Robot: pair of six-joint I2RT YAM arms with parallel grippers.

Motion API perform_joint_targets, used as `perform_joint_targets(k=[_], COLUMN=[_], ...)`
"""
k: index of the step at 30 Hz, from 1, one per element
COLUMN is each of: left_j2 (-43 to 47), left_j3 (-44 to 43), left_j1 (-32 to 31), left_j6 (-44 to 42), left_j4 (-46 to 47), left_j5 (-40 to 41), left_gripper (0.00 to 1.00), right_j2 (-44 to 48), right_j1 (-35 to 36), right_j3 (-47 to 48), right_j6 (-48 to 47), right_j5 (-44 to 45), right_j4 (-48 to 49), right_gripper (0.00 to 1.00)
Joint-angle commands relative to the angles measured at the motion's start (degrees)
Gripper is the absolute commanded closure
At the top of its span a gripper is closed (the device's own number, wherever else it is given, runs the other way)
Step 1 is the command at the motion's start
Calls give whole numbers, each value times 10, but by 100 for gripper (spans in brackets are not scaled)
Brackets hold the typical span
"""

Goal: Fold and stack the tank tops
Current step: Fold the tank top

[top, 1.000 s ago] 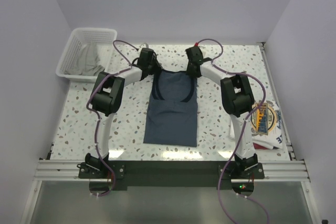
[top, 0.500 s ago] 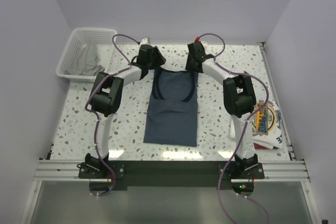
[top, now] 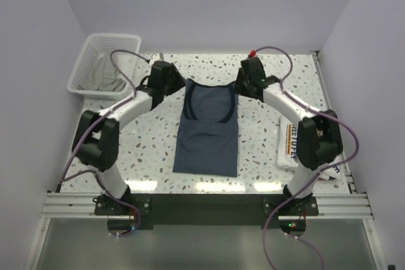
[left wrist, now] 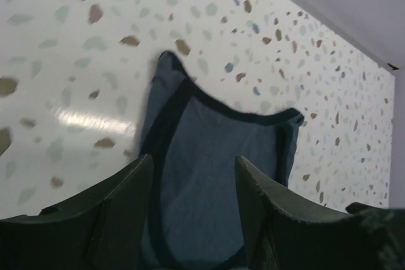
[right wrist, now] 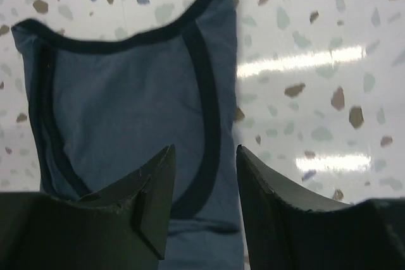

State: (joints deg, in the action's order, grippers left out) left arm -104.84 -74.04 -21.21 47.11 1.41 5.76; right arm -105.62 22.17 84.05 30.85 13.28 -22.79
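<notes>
The slate-blue tank top (top: 207, 128) lies flat in the middle of the table, straps toward the far side, with navy trim round its neck and armholes. My left gripper (top: 173, 83) hovers just left of its left strap, open and empty. In the left wrist view the blue tank top (left wrist: 212, 156) shows between the spread fingers (left wrist: 126, 210). My right gripper (top: 246, 84) hovers beside the right strap, also open and empty. The trim of the blue tank top (right wrist: 126, 105) shows between its fingers (right wrist: 155, 188). The white tank top (top: 290, 143) lies at the right, partly behind my right arm.
A white mesh basket (top: 95, 47) holding grey cloth stands at the far left corner. The table's right rail (top: 332, 112) runs close by the white top. The walls close in on the left, far and right sides.
Both grippers have opened and drawn away sideways from the blue top's straps. Both elbows swung outward, the right one now over the white top. The blue top stays flat.
</notes>
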Motion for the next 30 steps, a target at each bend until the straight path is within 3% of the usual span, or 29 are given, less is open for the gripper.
perform_joint_targets(k=[1, 7, 15, 21, 30], left_j2=[140, 340, 496, 498, 478], left_j3=[112, 339, 436, 473, 509], left_j1=[-42, -135, -189, -196, -204], left_j6=[57, 96, 130, 141, 140], left_j4=[-133, -247, -339, -335, -296], left_j5=[81, 114, 52, 4, -47], left_gripper=[41, 36, 37, 40, 44], right_j2=[125, 328, 489, 496, 482], right_j1=[18, 98, 157, 211, 224], right_j3=[-139, -357, -520, -569, -623], right_j6=[37, 96, 187, 250, 305], right_j5=[-36, -84, -130, -162, -193], right_j4=[-26, -63, -105, -83, -16], right_gripper=[53, 53, 54, 54, 54])
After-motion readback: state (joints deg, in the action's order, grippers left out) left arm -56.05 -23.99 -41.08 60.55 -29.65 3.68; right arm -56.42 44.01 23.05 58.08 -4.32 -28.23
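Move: Behind and below lie the aims, the near corners of the folded tank top: the left one about 36 cm back, 4 cm left and 14 cm below the left hand, the right one about 36 cm back, 2 cm left and 12 cm below the right hand. The left strap end is roughly 7 cm ahead and 3 cm right of the left hand, the right one 7 cm ahead and 1 cm left of the right hand. The printed bag sits some 22 cm back and 34 cm right of the right hand. Sweeping both hands back some 35 cm along the tank top's sides, away from the strap ends to its near corners, and sinking about 12 cm on the way, the left also drifting slightly left. The fingers tip down some 30 degrees and stay open; both hands slow as they arrive, ending with the open tips right at the corners. Contact with the cloth can't be made out. ##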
